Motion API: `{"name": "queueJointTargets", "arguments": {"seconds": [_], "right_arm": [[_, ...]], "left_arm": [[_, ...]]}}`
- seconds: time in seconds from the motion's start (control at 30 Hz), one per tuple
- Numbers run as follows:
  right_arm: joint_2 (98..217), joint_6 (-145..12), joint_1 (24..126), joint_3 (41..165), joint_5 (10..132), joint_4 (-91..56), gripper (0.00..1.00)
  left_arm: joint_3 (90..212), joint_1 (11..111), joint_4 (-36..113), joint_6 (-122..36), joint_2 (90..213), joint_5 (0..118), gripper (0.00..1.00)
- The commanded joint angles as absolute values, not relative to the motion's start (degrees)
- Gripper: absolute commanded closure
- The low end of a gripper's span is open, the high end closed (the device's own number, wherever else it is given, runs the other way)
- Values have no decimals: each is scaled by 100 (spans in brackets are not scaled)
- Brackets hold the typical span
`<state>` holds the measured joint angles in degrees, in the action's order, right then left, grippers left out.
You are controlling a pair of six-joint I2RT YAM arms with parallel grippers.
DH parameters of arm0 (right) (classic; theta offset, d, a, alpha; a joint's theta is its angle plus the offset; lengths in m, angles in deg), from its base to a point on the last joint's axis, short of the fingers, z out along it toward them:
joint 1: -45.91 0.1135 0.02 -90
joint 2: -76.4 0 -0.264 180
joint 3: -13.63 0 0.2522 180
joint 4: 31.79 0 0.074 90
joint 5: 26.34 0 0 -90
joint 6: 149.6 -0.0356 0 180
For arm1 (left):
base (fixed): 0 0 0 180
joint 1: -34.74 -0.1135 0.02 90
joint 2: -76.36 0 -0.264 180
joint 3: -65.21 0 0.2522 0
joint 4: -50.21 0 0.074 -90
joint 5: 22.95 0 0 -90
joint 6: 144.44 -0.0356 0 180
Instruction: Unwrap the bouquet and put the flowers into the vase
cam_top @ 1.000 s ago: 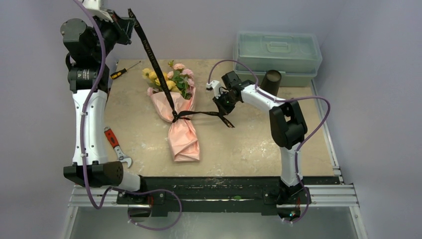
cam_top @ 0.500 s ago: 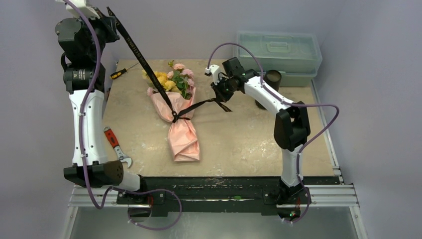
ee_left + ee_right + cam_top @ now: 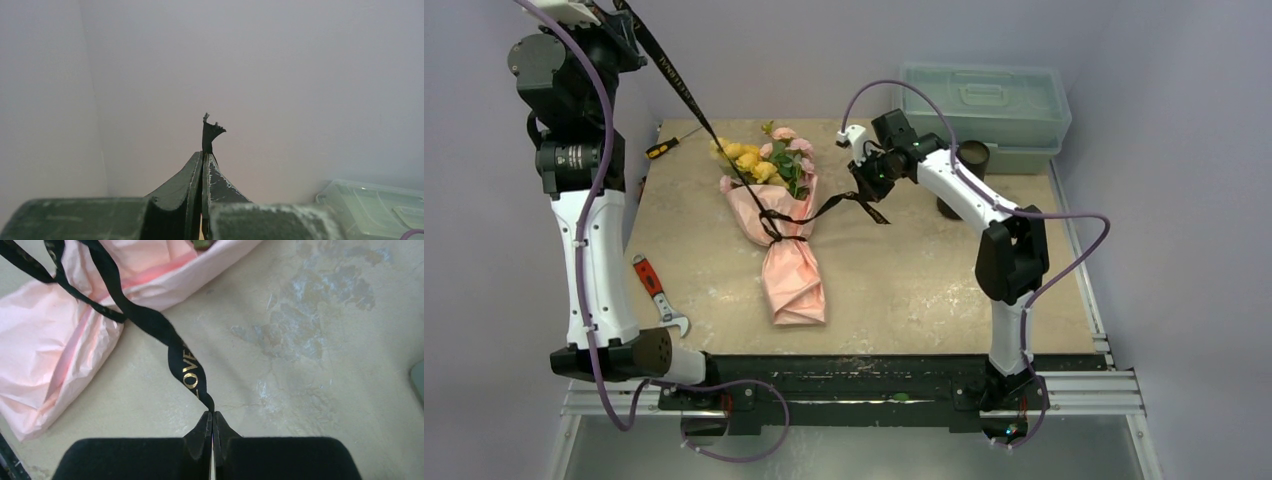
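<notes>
The bouquet [image 3: 792,270] lies mid-table in pale pink paper, its yellow and peach flowers [image 3: 764,160] pointing to the far edge. A black ribbon [image 3: 686,95] is tied round its waist. My left gripper [image 3: 620,12] is raised high at the far left, shut on one ribbon end [image 3: 211,131], and that strand runs taut. The right gripper [image 3: 865,186] hovers right of the flowers, shut on the other strand [image 3: 184,367], which sags back to the paper [image 3: 50,355]. The dark vase [image 3: 973,153] stands behind my right arm, partly hidden.
A translucent grey-green lidded box [image 3: 980,102] sits at the far right, its corner also in the left wrist view [image 3: 376,210]. A screwdriver [image 3: 674,140] lies at the far left corner. A red-handled wrench [image 3: 660,296] lies by the left edge.
My left gripper has climbed up and to the left, drawing its ribbon strand longer. The right gripper has moved toward the far edge with its strand. The bouquet has stayed put.
</notes>
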<state>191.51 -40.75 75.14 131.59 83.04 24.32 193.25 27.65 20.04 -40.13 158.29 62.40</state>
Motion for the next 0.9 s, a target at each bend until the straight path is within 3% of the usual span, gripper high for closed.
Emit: {"name": "queueJointTargets", "arguments": {"seconds": [0.0,0.33,0.7,0.87], "right_arm": [[18914,-4277,7511,14078,8352,2703,100],[18563,-4667,7187,15182,7959,2842,100],[17767,-4436,6988,13301,7353,2425,100],[17833,-4400,6785,13087,7095,2620,100]], "left_arm": [[19006,2716,1998,-4178,15440,6658,100],[16886,2727,1415,-4770,14524,7875,100],[15797,2523,311,-5368,14327,9112,100],[15468,2233,41,-5953,14314,9194,100]]}}
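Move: Each hand already holds one ribbon end. The ribbon's knot on the bouquet lies about 22 cm right of the high left hand, 4 cm back and some 54 cm below; the flowers are 13 cm ahead and 20 cm right of that hand, at much the same depth. From the right hand the knot is roughly 17 cm left, 4 cm back and 10 cm below, and the vase 19 cm right, 6 cm ahead and 5 cm lower. Both keep pinching ribbon ends: left sinks some 27 cm, leftward, tipping down; right rises, then moves right, sinking. ##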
